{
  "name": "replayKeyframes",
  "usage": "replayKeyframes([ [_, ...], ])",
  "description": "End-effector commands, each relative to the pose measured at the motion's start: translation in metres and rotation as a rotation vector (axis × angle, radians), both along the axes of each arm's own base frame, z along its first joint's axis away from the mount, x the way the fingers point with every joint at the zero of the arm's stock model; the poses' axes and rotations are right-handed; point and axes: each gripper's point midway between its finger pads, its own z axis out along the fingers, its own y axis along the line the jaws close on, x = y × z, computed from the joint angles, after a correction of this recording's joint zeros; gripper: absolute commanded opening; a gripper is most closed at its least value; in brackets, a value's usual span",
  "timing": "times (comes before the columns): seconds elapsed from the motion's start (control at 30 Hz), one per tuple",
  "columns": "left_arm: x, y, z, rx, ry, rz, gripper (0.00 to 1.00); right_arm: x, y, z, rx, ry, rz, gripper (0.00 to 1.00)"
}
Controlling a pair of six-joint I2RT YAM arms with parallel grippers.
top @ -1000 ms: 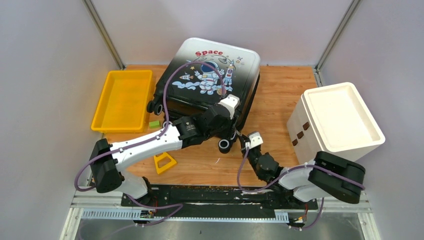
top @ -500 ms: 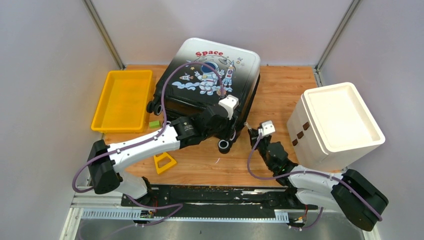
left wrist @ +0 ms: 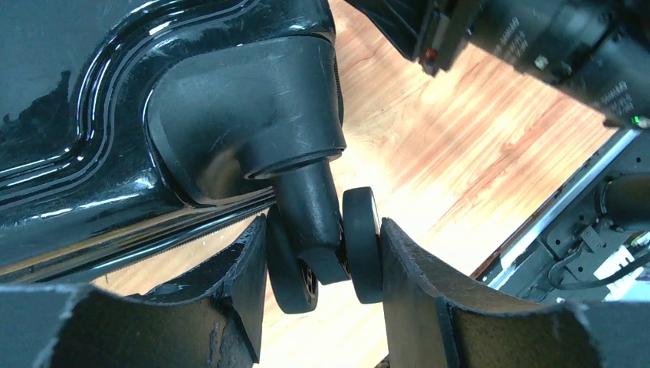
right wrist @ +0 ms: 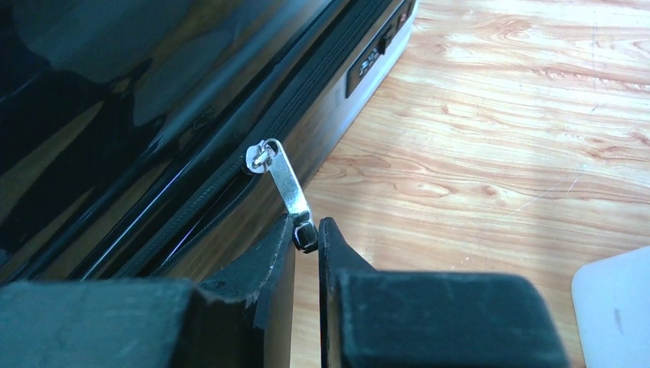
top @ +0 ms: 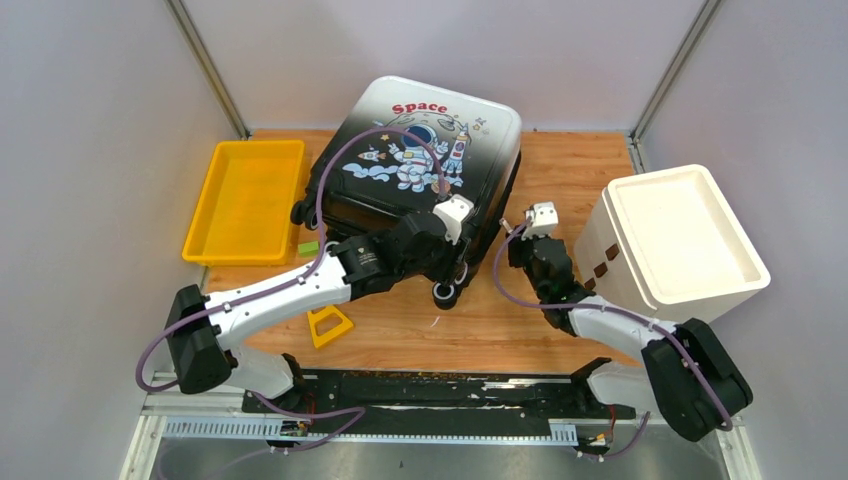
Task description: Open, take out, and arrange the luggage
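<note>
The luggage (top: 420,150) lies flat at the back of the table, a black-to-white shell with an astronaut and red "Space" print. My left gripper (top: 446,282) is at its near right corner, shut on the black twin wheel (left wrist: 362,245); both pads (left wrist: 410,284) press the wheel's outer faces. My right gripper (top: 512,243) is at the case's right side. In the right wrist view this gripper (right wrist: 306,238) is shut on the tip of the silver zipper pull (right wrist: 287,180), which hangs from the black zip line of the luggage (right wrist: 153,115).
A yellow tray (top: 245,200) sits left of the case. A tall white bin (top: 680,240) stands at the right, close to my right arm. A small green block (top: 309,247) and a yellow triangular piece (top: 329,325) lie on the wooden table (top: 560,170) near the left arm.
My right gripper has moved away from the front edge, back along the case's right side, with the zipper pull in it. The left gripper has stayed on the wheel, shifting only slightly.
</note>
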Motion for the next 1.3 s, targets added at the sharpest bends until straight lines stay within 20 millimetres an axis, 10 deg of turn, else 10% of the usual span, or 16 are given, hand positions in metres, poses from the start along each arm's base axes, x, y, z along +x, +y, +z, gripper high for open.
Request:
replayKeyframes([
  [0.0,-0.039,0.000,0.017,-0.021,0.006,-0.223,0.00,0.046,-0.054,0.052,0.072,-0.136,-0.258,0.00],
  [0.33,-0.065,0.003,0.021,-0.041,-0.013,-0.400,0.00,0.094,-0.107,0.065,0.077,-0.102,-0.398,0.00],
  [0.7,-0.043,0.027,0.020,0.055,-0.121,-0.336,0.00,0.080,-0.148,0.062,0.056,-0.063,-0.581,0.00],
  [1.27,0.078,0.182,0.016,0.215,-0.070,0.239,0.00,0.047,-0.052,0.041,0.167,-0.051,-0.184,0.00],
])
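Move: The right hand already grips the suitcase's zipper pull; the combination lock it is being taken past lies about 10 cm ahead and 1 cm right at the same height, the suitcase's far right corner some 16 cm ahead and 3 cm right, and the white drawer box about 30 cm right and 6 cm back. The left hand has the near upper wheel between its fingers; from it the yellow triangle lies roughly 27 cm left, 8 cm back and 20 cm down, the green block 31 cm left, 7 cm ahead and as low. Still pinching the zipper pull, the right hand drags it along the seam towards the far right corner, about 7 cm forward while swinging some 9 cm right and turning clockwise, then eases a few centimetres back to the left and towards the base. The left hand keeps its hold on the near wheel, first draws it about 3 cm back, then sweeps it some 10 cm left with a forward curve of 5 to 6 cm, swinging the suitcase around while its wrist turns some 13 degrees clockwise and back. ##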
